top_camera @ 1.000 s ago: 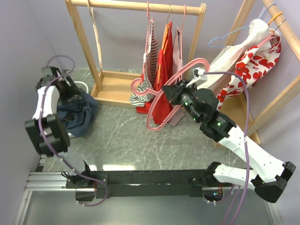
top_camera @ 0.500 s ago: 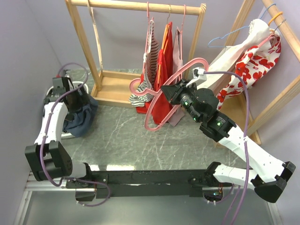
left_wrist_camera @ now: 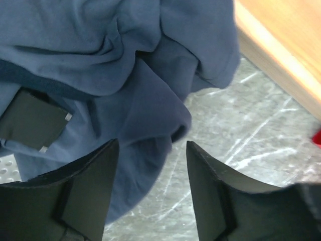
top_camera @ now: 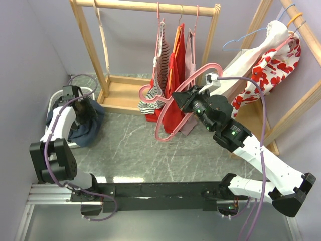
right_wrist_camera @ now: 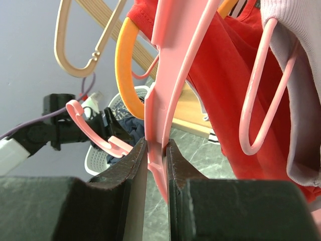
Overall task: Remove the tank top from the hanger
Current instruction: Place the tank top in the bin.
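A dark blue tank top (top_camera: 86, 125) lies crumpled at the table's left, partly over a white basket (top_camera: 51, 111). My left gripper (top_camera: 82, 110) hangs over it. In the left wrist view the left gripper (left_wrist_camera: 153, 145) is open, with the tank top (left_wrist_camera: 115, 60) and bare table showing between its fingers, which hold nothing. A black label (left_wrist_camera: 32, 120) sits on the cloth. A bare pink hanger (top_camera: 158, 128) is held in mid-air at the centre by my right gripper (top_camera: 176, 98). In the right wrist view the right gripper (right_wrist_camera: 156, 143) is shut on the hanger (right_wrist_camera: 161, 75).
A wooden rack (top_camera: 145, 6) at the back holds striped, red (top_camera: 173, 75) and pale pink garments on hangers. A second rack at the right carries a white and red floral garment (top_camera: 273, 65) and a blue wire hanger (top_camera: 241, 40). Purple walls close in on both sides.
My left arm has swung in from the far left and lowered its gripper over the blue tank top. Its jaws have narrowed a little. The right arm and hanger have stayed put.
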Available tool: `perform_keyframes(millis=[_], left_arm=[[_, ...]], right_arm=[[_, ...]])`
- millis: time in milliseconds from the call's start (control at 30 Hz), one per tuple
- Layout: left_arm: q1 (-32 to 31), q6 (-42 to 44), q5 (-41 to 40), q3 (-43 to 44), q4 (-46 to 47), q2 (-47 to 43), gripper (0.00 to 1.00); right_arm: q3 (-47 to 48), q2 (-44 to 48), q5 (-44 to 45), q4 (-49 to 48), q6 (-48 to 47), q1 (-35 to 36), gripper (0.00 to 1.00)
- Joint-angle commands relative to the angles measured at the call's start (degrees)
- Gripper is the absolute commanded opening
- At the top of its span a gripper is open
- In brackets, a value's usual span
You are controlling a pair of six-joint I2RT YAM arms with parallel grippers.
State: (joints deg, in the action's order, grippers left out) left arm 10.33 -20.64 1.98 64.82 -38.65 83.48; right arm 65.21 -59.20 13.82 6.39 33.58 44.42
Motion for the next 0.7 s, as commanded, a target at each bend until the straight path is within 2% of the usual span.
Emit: perform_keyframes(millis=[0, 33, 100, 167, 267, 433, 467, 500, 667], left_arm=[[-0.6, -0.4, -1.6, -0.1, 2.7, 1.4, 0.6], [-0.6, -0.6, -1.5, 0.0, 3.2, 1.6, 0.55], [-0.6, -0.9, -1.8, 0.0, 3.7, 1.9, 0.5], [-0.6, -1.2, -1.8, 0.0, 4.5, 1.7, 0.5], [-0.5, -1.4, -1.5, 0.3, 4.7, 2.0, 0.41], [-0.5, -1.1, -1.7, 0.5, 4.6, 3.1, 0.2], [-0.6, -0.9, -1.8, 0.5, 4.5, 3.4, 0.13], [-0.6, -1.1, -1.8, 0.4, 4.5, 3.3, 0.03], [-0.6, -1.0, -1.6, 1.0, 4.5, 0.0, 0.01]], right_arm=[[-0.4, 1.0, 0.0, -3.2, 0.2, -0.7, 0.04], [-0.4, 1.0, -0.2, -3.4, 0.2, -0.7, 0.04], [-0.2, 0.8, -0.5, -3.0, 0.1, -1.0, 0.04], [-0.3, 0.8, -0.5, -3.1, 0.1, -1.1, 0.04], [-0.5, 1.1, -0.6, -3.2, 0.3, -1.1, 0.04], [-0.7, 1.3, -0.5, -3.1, 0.3, -1.2, 0.04], [-0.6, 1.4, -0.4, -3.0, 0.3, -1.2, 0.04], [-0.6, 1.4, -0.4, -3.0, 0.1, -1.2, 0.04], [-0.5, 1.3, -0.6, -3.0, 0.1, -1.2, 0.04]])
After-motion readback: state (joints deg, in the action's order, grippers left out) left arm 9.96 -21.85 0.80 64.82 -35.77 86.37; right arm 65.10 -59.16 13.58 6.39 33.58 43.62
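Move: The navy tank top hangs over the bin's right-hand rim. Its middle is about 5 cm to the left of the left hand, level with it fore and aft and some 3 cm below, with a fold near its right edge just under the open fingertips. The bin's middle is roughly 9 cm left and 7 cm below; the rack's wooden base is about 10 cm ahead and 14 cm right, some 9 cm lower. From the right hand the tank top is around 45 cm left, 5 cm ahead and 30 cm down. The left fingertips close from a bit over half open to shut, seeming to pinch a fold near the navy tank top's right-hand edge, outside the bin rim. The hand first sinks about 1 cm onto the cloth, then eases roughly 1 cm forward and holds there while the fingers shut, its wrist still pointing steeply down and forward. ##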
